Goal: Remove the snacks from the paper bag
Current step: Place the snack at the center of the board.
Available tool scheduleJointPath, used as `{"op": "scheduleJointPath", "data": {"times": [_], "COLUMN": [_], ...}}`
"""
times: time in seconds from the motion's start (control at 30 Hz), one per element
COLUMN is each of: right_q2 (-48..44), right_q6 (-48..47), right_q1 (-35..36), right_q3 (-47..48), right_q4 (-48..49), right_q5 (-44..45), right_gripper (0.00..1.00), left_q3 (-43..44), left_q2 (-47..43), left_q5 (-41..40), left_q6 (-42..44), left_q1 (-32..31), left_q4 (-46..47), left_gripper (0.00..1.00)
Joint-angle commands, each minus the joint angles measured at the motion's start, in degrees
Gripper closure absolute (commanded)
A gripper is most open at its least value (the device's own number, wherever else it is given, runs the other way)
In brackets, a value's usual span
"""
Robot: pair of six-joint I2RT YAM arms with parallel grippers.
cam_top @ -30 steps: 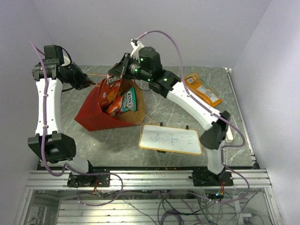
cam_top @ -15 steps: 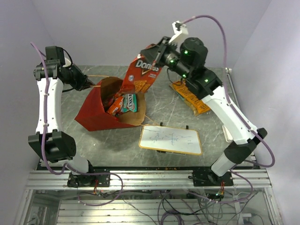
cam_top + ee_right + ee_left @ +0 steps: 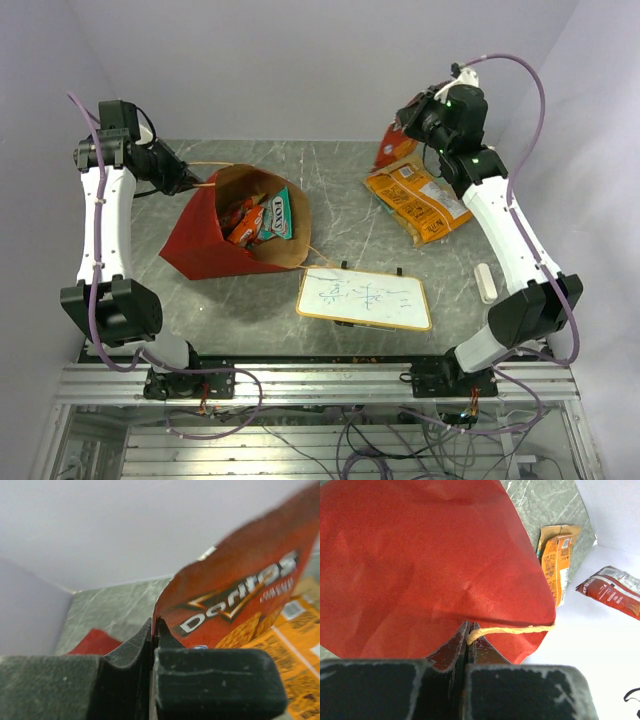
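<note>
The paper bag (image 3: 205, 245) lies tilted on the table, red outside, with its brown mouth facing right. Inside it I see a teal packet (image 3: 279, 213) and red-orange packets (image 3: 245, 222). My left gripper (image 3: 193, 181) is shut on the bag's string handle (image 3: 512, 629), which is pinched at the fingertips of the left gripper (image 3: 468, 629) against the red paper bag (image 3: 410, 555). My right gripper (image 3: 405, 128) hangs above the back right of the table. It is shut on the top edge of a red Doritos packet (image 3: 240, 590), and the right gripper (image 3: 154, 625) holds this red Doritos packet (image 3: 390, 152) above a large orange chip bag (image 3: 420, 200).
A tan-framed whiteboard (image 3: 365, 297) lies near the front middle of the table. A small white bar (image 3: 486, 282) sits by the right edge. The left wrist view shows the orange chip bag (image 3: 556, 562) and the red packet (image 3: 615, 592) beyond the paper bag.
My right arm has lifted the red Doritos packet out of the paper bag and swung it right to the back corner. The left gripper has kept hold of the handle.
</note>
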Motion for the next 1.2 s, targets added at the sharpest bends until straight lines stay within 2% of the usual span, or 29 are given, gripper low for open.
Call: {"op": "scheduleJointPath", "data": {"times": [0.0,0.13,0.37,0.87,1.03,1.17], "right_q2": [2.29,6.26,11.89,15.28,13.84,8.66], "right_q6": [-2.19,-3.01,-2.56,-2.70,0.60,2.32], "right_q1": [-4.94,-8.49,-12.99,-16.31,-16.40,-16.31], "right_q3": [-1.66,-0.94,-1.12,0.17,-5.07,-14.36], "right_q4": [7.02,8.05,9.21,10.16,9.88,11.64], "right_q5": [1.71,2.65,1.16,-0.88,-3.05,-2.90], "right_gripper": [1.00,1.00,1.00,1.00,1.00,1.00], "left_q3": [0.52,2.44,0.76,1.97,3.15,1.34], "left_q2": [-0.29,0.80,0.68,2.82,4.20,3.14], "left_q5": [1.25,1.12,2.75,3.67,4.14,4.35], "left_q6": [0.91,1.61,0.56,-0.36,-0.17,0.00], "left_q1": [0.77,0.89,0.95,0.98,0.95,0.94], "left_q4": [0.77,-0.19,1.63,3.39,2.75,3.38], "left_gripper": [0.93,0.93,0.93,0.93,0.93,0.93]}}
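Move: My right hand holds the red Doritos bag by its top. The orange snack pile it goes to lies about 37 cm below this hand, some 14 cm to its right and 6 cm farther out. The whiteboard lies about 26 cm back and 4 cm left of this hand; the open paper bag stands roughly 38 cm left and 10 cm back. From my left hand, the orange pile is about 59 cm right and 16 cm ahead. I keep the Doritos bag pinched and sweep my right hand right, down and forward towards the orange snacks, about 13 cm right and 9 cm out, turning some 15 degrees clockwise and tipping down a little. After sinking about 12 cm the hand nearly halts, then starts down again. My left hand keeps its pinch on the paper bag's handle, easing about 2 cm forward. ##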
